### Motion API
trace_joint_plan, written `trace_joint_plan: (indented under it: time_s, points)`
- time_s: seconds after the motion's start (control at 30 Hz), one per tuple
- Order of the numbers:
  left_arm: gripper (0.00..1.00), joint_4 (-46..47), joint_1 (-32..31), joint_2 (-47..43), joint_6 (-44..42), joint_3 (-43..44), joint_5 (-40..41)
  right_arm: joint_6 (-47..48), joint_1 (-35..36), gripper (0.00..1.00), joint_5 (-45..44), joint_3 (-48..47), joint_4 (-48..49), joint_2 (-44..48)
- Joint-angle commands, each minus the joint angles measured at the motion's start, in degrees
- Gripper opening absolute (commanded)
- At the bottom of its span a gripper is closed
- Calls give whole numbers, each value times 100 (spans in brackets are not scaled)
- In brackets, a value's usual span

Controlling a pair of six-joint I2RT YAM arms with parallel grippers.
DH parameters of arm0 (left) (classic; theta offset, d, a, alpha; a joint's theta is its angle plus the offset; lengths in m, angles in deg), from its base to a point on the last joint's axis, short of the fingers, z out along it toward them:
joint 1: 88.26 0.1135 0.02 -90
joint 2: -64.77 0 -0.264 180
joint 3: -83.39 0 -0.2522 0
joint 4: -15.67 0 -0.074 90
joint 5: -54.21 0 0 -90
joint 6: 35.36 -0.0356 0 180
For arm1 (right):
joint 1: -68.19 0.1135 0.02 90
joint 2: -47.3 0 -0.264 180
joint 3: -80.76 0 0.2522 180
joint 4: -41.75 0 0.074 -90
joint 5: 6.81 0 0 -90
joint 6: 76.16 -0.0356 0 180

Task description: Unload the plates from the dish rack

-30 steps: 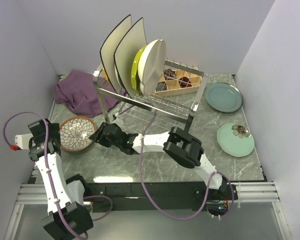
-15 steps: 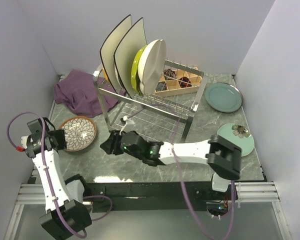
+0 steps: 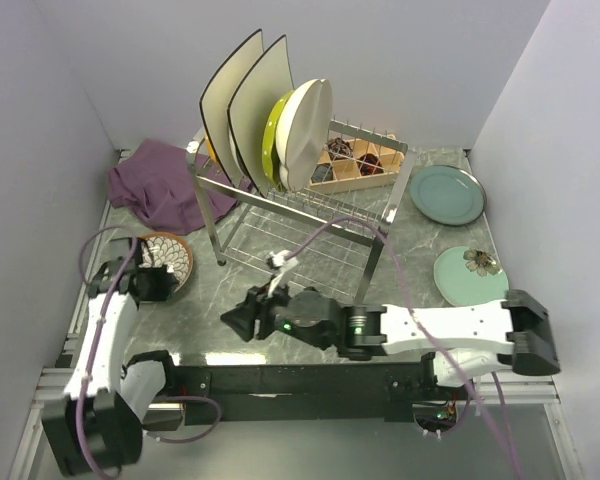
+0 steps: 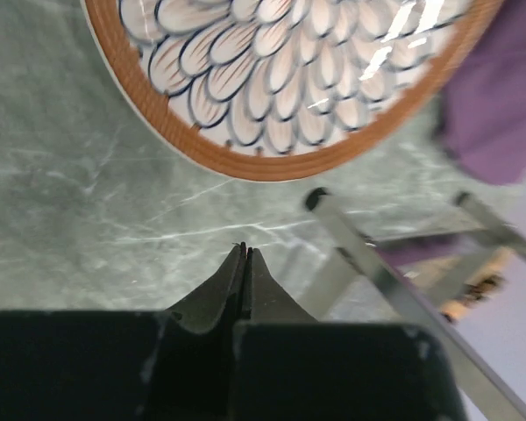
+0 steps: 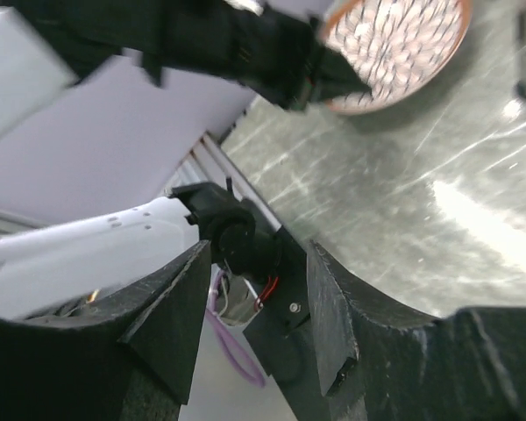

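The dish rack (image 3: 310,205) stands at the back. It holds two large cream square plates (image 3: 235,100), a yellow-green round plate (image 3: 272,135) and a cream round plate (image 3: 308,125), all upright. The brown-rimmed patterned plate (image 3: 170,252) (image 4: 289,79) (image 5: 394,48) lies flat on the table at the left. My left gripper (image 3: 168,284) (image 4: 245,252) is shut and empty, just on the near side of that plate's rim. My right gripper (image 3: 228,322) (image 5: 259,247) hovers fairly high near the table's front, open and holding nothing. A teal-grey plate (image 3: 447,194) and a mint flower plate (image 3: 470,279) lie at the right.
A purple cloth (image 3: 155,185) is bunched at the back left, beside the rack. A wooden compartment box (image 3: 358,160) sits behind the rack. A rack leg (image 4: 377,276) crosses the left wrist view, close to the shut fingers. Walls close in the table on three sides.
My left gripper has shut and swung in toward the patterned plate's near edge. The right arm has pulled back from beside the patterned plate toward the table's front. The plates have not moved.
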Motion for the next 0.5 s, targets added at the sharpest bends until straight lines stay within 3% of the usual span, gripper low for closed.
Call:
trace_joint_plan:
  time_s: [0.0,0.27,0.47]
  points:
    - [1,-21,-526,667,590,372,602,274,12,55,-516,270,123,813]
    - [1,918,-1009,783,1143,-383,506,494,100,55,-947,797,352,1711]
    - [1,1208,-1159,1503,1293,-331,778,556,100,55,-965,1035,571,2010]
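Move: Ahead of the left hand by roughly 7 cm, and 6 cm to its left, lies the middle of the brown-rimmed patterned plate, about 9 cm below. The rack's near left foot stands some 8 cm ahead and 9 cm to the hand's right, and the purple cloth is heaped about 27 cm ahead and 4 cm left, both on the table. From the right hand the same plate is about 21 cm ahead, 26 cm left and 24 cm below. Sinking towards the table beside the patterned plate's near right rim, the left hand goes down about 5 cm and drifts 3 cm right, its still-shut fingers tipping slightly closer to vertical; no touch on the plate can be made out. The empty right hand meanwhile backs away from the plate, right about 7 cm and up nearly as far, fingertips rising and swinging clockwise a little, fingers still half open. ##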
